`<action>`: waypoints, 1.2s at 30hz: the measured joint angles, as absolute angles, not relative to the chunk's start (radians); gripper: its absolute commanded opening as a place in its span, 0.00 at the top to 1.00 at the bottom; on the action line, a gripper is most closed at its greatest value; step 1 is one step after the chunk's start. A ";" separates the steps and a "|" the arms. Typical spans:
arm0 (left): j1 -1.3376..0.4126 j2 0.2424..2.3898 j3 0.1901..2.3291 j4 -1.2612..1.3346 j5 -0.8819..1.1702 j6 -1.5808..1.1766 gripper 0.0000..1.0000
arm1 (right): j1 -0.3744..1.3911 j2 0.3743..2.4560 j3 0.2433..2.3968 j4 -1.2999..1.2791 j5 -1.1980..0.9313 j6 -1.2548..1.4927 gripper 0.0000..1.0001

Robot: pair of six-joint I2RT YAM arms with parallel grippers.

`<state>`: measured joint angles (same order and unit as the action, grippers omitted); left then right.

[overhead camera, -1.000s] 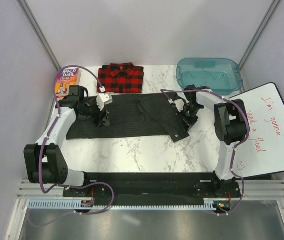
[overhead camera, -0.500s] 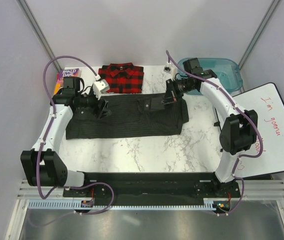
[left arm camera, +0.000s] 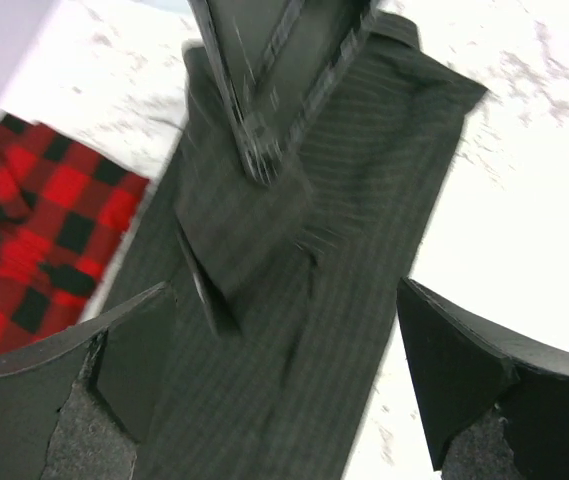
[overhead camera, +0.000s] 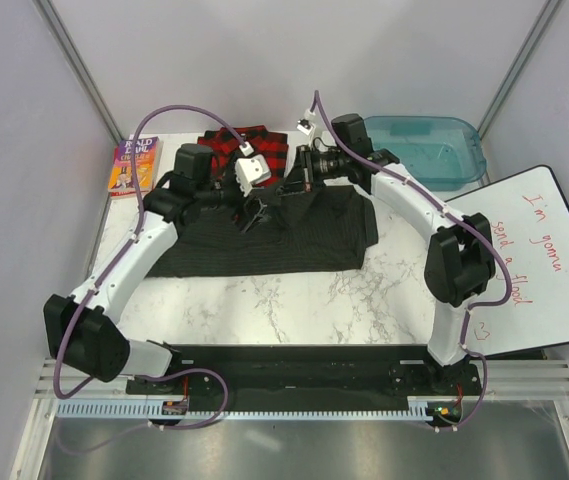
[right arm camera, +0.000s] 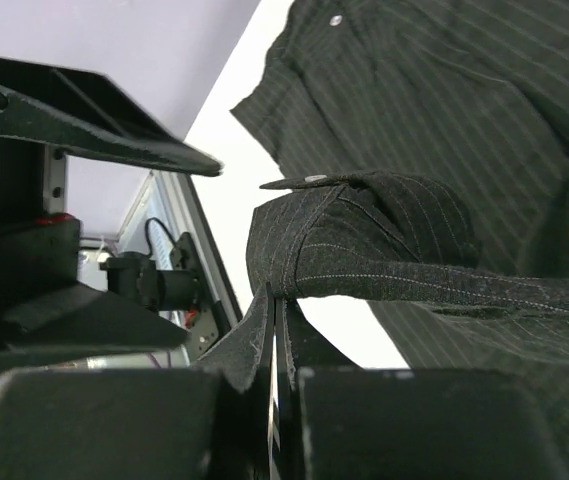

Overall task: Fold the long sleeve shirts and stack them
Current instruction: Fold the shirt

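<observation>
The dark charcoal pinstriped shirt [overhead camera: 264, 250] lies spread across the middle of the table. My right gripper [overhead camera: 295, 187] is over its back edge, shut on a cuff [right arm camera: 364, 240] that hangs from the closed tips [right arm camera: 279, 300]. Just left of it my left gripper [overhead camera: 254, 213] hovers over the same shirt [left arm camera: 294, 380], its jaws wide open [left arm camera: 284, 300] and empty. The red-and-black plaid shirt [overhead camera: 222, 148] lies folded at the back, partly hidden by both wrists, and shows at the left of the left wrist view [left arm camera: 34, 230].
A colourful paperback book [overhead camera: 134, 165] lies at the back left. A clear blue bin [overhead camera: 419, 148] stands at the back right. A whiteboard with red writing [overhead camera: 539, 260] leans off the table's right side. Bare marble [overhead camera: 284, 300] lies in front of the shirt.
My right gripper has carried the sleeve from the shirt's right end leftward to the back middle. My left gripper has swung right towards it and opened wider.
</observation>
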<state>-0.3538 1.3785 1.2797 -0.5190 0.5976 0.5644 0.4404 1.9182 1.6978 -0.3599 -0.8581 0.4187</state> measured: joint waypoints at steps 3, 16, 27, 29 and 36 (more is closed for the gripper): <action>-0.379 1.365 1.235 -0.415 0.554 0.571 0.01 | 0.469 1.925 1.703 -0.333 -0.862 0.450 1.00; -0.402 1.331 1.103 -0.238 0.520 0.704 0.93 | 0.490 1.927 1.736 -0.229 -0.903 0.530 1.00; -0.388 1.304 1.239 -0.355 0.525 0.701 0.98 | 0.401 1.915 1.776 -0.378 -0.942 0.355 0.41; -0.381 1.261 1.250 -0.419 0.567 0.714 0.98 | 0.328 1.893 1.777 -0.451 -0.918 0.290 0.40; -0.379 1.129 1.352 -0.643 0.821 0.727 0.98 | 0.181 1.798 1.740 -0.589 -0.744 0.101 0.48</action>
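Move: The raised sleeve edge pinched in the right fingers lies about 6 cm right of the open left hand and 3 cm ahead, nearly level. From the right hand, the left gripper is some 6 cm left and 3 cm back, at similar height. Some 22 cm below the left hand lie the folded shirt body, its middle 4 cm ahead and 2 cm right, and the checked shirt, about 22 cm ahead and 2 cm left. Left pinches the sleeve; right lets go, sweeping some 17 cm rightward; left lifts about 10 cm, drawing back. ##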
